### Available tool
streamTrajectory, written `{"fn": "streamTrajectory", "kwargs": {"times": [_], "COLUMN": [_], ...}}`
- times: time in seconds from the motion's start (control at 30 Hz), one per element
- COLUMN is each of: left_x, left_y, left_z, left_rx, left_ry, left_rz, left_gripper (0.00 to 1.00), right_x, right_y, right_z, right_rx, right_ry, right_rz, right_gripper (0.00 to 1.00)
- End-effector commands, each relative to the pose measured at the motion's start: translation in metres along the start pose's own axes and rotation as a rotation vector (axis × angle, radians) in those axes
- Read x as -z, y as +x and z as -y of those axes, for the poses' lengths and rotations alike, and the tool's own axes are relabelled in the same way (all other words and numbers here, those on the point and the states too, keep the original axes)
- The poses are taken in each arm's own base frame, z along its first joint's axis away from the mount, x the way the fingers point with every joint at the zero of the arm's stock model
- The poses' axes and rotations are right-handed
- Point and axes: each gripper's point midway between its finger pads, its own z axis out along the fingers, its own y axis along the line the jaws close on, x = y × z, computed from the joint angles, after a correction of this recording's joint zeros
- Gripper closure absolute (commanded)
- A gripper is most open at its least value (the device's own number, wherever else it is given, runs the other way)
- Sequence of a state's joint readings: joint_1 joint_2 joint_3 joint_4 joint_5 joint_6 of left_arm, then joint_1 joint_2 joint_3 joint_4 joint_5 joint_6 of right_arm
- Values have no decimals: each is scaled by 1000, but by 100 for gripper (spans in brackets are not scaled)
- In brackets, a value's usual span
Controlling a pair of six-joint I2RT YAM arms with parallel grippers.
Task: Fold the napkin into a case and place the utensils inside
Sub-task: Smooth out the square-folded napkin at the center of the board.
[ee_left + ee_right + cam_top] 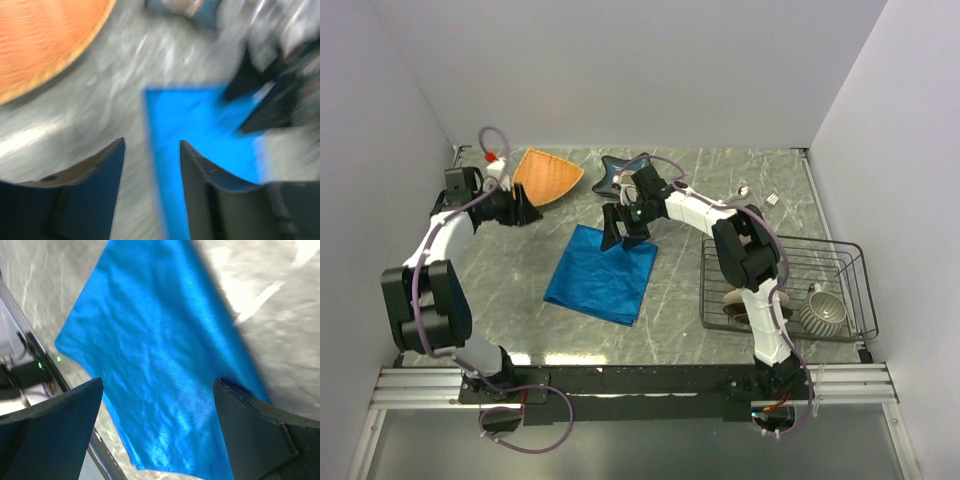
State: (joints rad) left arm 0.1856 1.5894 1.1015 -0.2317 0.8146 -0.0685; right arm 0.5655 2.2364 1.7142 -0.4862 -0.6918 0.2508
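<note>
The bright blue napkin [602, 275] lies spread flat as a rough square in the middle of the marble table. No case is in view. My right gripper [623, 235] hangs open over the napkin's far edge; in its wrist view the napkin [165, 345] fills the space under the wide-apart jaws [159, 382]. My left gripper [525, 212] is open and empty to the left of the napkin, beside the orange dish. Its blurred wrist view shows the napkin's [200, 135] left edge between the fingertips [152, 142]. The utensils, a spoon [744, 190] and a fork [773, 199], lie at the back right.
An orange triangular dish [548, 175] and a dark star-shaped dish [618, 172] sit at the back. A wire rack [840, 250] at the right holds several bowls. White walls enclose the table on three sides.
</note>
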Motion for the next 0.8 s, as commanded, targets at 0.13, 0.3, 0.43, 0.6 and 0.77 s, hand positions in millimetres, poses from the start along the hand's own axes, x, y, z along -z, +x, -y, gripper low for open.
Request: {"fn": "streamTrajectory", "kwargs": {"times": [0.13,0.3,0.43,0.6,0.77], "left_x": [48,32,19,11,-2], "left_y": [121,150,177,208,220], "left_z": [-35,-31,-23,-4,39], "left_rx": [-598,-651,-721,-782,-858], "left_ry": [-27,22,36,102,190], "left_rz": [-500,-576,-645,-721,-714], "left_gripper": [67,77,81,83,83], "right_x": [62,80,90,102,108], "right_y": [1,23,35,36,32], "right_z": [-78,-58,-35,-8,11], "right_rx": [136,66,37,9,19], "right_ry": [-129,-16,78,173,222], "right_rz": [69,76,66,68,67], "right_gripper": [12,32,40,42,42]}}
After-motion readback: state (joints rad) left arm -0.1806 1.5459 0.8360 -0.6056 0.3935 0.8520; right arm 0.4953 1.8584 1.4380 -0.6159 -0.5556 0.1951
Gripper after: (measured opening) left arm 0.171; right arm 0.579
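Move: Behind and below the left hand lies the napkin's near-left corner, roughly 17 cm back, 4 cm right and 15 cm down; the napkin's middle is about 13 cm back and 16 cm right, and the basket 10 cm ahead and 5 cm right. From the right hand, the napkin's far-right corner lies 8 cm right, 3 cm back and 5 cm down, its middle 9 cm back and 4 cm left, and the star dish 14 cm ahead, 2 cm right. Swooping back and down about 14 cm each way, the left hand turns clockwise, rolls its left side up and nearly shuts its fingers, then eases right a few cm so the tips come against the napkin's left edge near the corner. The right hand lifts off the napkin, rising back, then goes right and down to the far-right corner, half closing. ##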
